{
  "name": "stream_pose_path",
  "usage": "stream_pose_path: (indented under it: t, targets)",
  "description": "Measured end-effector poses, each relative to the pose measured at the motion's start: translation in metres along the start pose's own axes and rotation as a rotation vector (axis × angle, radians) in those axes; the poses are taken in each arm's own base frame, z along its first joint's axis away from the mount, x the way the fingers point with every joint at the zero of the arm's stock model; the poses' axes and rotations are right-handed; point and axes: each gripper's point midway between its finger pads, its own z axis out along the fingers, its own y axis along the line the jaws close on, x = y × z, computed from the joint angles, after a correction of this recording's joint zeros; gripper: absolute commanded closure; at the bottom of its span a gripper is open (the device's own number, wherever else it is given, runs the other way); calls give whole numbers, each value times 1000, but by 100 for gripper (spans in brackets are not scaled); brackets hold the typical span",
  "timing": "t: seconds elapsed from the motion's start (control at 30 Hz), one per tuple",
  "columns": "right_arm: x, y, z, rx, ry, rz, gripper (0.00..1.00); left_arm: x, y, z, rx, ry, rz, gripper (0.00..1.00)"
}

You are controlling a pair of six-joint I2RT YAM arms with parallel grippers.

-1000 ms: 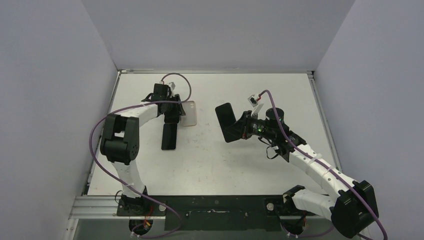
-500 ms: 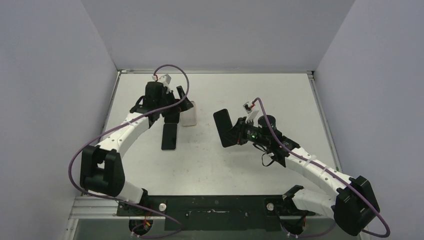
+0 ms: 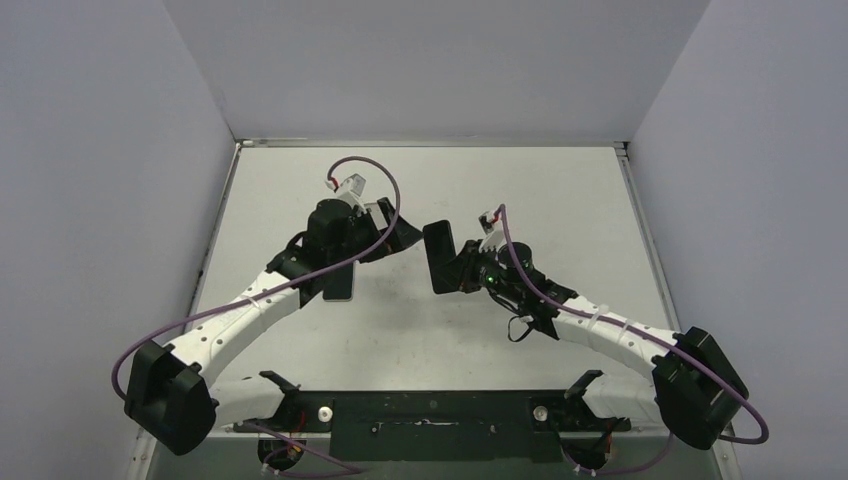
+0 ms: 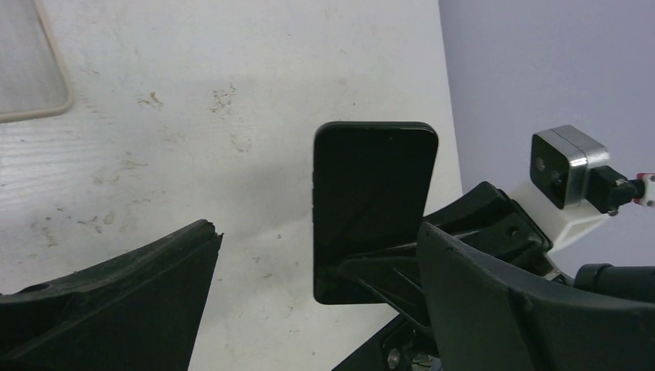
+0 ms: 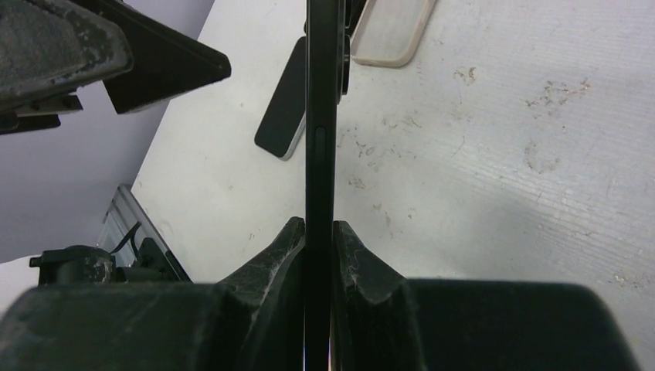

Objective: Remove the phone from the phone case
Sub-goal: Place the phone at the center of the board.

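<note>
My right gripper (image 3: 464, 272) is shut on a black cased phone (image 3: 439, 257) and holds it upright on edge above the table's middle. In the right wrist view the fingers (image 5: 287, 239) clamp its thin edge (image 5: 322, 116). My left gripper (image 3: 397, 237) is open and empty, just left of the held phone. In the left wrist view its jaws (image 4: 317, 232) stand wide apart, and the phone's flat face (image 4: 371, 193) shows between them, apart from both fingers.
A clear, beige-rimmed case (image 5: 390, 31) lies flat at the back left; its corner shows in the left wrist view (image 4: 31, 69). A second black phone (image 5: 284, 108) lies on the table beside it, partly under my left arm (image 3: 340, 283).
My left arm has swung right, away from the clear case and the lying phone, toward the held phone. My right gripper has carried its phone slightly left.
</note>
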Motion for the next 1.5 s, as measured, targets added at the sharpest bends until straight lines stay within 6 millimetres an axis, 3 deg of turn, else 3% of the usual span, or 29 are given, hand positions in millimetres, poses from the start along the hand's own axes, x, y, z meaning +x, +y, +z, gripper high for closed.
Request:
stream_pose_path:
  t: [0.3,0.5,0.77,1.03,1.1,1.27,1.33,1.5]
  targets:
    - [-1,17,4,-33,-34,-20,100,26,-34,5,67,-11,17,3]
    - [8,28,5,-53,-22,-41,100,39,-27,19,14,-8,40,3]
    - [13,34,5,-53,-23,-55,100,42,-22,24,-28,-22,51,4]
    - [16,36,8,-58,-21,-58,99,42,-24,24,-22,-25,52,46]
    - [18,37,10,-61,-19,-58,91,42,-23,24,-29,-26,52,60]
    - [14,41,12,-76,-35,-57,46,39,-18,20,-52,-42,70,90]
    - [12,43,12,-82,-46,-65,31,39,-9,17,-91,-43,92,95]
    - [10,36,9,-47,-57,-96,17,38,24,11,-211,-27,168,96]
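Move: The phone, already pinched near its lower end by the right fingers, stands fairly upright in the air, its middle about 8 cm to the right of the open left hand, a centimetre back and 4 cm lower. The clear case lies 13 cm ahead, 7 cm left and some 18 cm below the left hand; the second phone is level with that hand, 16 cm left, equally low. From the right hand, the left fingers are roughly 4 cm ahead, 9 cm left and 7 cm up. The phone changes hands in the air: the right hand brings it some 4 cm left and a little back, while the left goes about 5 cm right, slightly back and down, and closes on its long edges. The right fingers then open wide and let go, and the left hand carries the phone about 4 cm left and a bit down, its left side rolling up some 10 degrees. ##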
